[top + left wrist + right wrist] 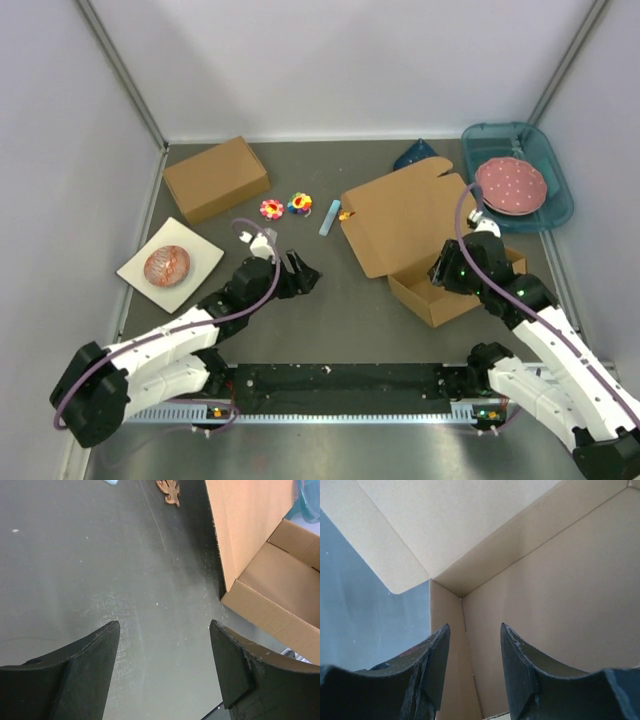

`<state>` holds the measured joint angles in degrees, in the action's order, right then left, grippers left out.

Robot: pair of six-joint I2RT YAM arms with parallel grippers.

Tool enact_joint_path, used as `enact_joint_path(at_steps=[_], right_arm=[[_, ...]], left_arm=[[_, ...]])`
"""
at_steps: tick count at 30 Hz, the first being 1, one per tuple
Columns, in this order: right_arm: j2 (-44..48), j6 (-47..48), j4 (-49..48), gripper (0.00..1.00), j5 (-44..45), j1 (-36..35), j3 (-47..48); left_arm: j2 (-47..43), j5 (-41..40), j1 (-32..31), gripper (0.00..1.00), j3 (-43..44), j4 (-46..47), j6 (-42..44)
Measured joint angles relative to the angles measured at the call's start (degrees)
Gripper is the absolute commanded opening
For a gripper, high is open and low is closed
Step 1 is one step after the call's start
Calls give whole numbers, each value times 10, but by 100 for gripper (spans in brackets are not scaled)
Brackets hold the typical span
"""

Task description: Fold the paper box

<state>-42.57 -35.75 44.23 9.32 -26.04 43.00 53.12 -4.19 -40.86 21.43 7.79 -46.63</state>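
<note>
The paper box [400, 215] is brown cardboard at the right of the table. Its wide lid flap lies open toward the back, and its shallow tray [432, 302] has raised walls. My right gripper [441, 270] hangs over the tray's left part. In the right wrist view the right gripper [474, 626] is open, nothing is pinched, and the box's inner corner [461, 600] shows beyond the gap. My left gripper [305, 275] stands open over bare table, left of the box. The left wrist view shows the left gripper [165, 625] empty, with the box [280, 590] to the right.
A deeper brown box [216, 178] stands at the back left. A white square plate [192, 268] holds a red patterned piece. Two colourful toys [272, 209], [299, 204] and a blue stick [331, 217] lie mid-table. A teal tray [552, 165] holds a pink dotted plate [511, 186].
</note>
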Motion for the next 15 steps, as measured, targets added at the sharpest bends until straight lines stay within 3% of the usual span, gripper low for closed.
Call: enact_joint_path(at_steps=[3,5,15], right_arm=[[19,-8,2,46,-6,-3,-16],[35,-12,3,46,-7,-4,-31],[41,-35,8,46,-23,-9,-54]], left_arm=[[31,0,-19,83,-7,40,-5],[45,-4,-36,99,-17,78,-8],[195,-27,-73,99,-19,313,25]])
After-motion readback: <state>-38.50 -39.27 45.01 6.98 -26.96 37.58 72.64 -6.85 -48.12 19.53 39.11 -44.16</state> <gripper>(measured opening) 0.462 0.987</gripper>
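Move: The paper box's open tray has its middle about 31 cm to the right of my left hand, level with it fore and aft and some 7 cm lower. The tray's raised lid is about 13 cm ahead and 20 cm right, and the blue stick is about 14 cm ahead and 4 cm right. From my right hand, half open above the tray, the tray's middle is about 2 cm ahead, 4 cm right and 11 cm down; the lid is 15 cm ahead and 7 cm left. I swing my left hand about 6 cm to the right, nearly level, towards the tray's left end where the lid joins on, bending slightly forward at the finish. On the way I spread its fingers fully and tip them up about 10 degrees. With my right hand I sink some 2.5 cm and draw back about 2 cm above the tray, fingers staying half open. ##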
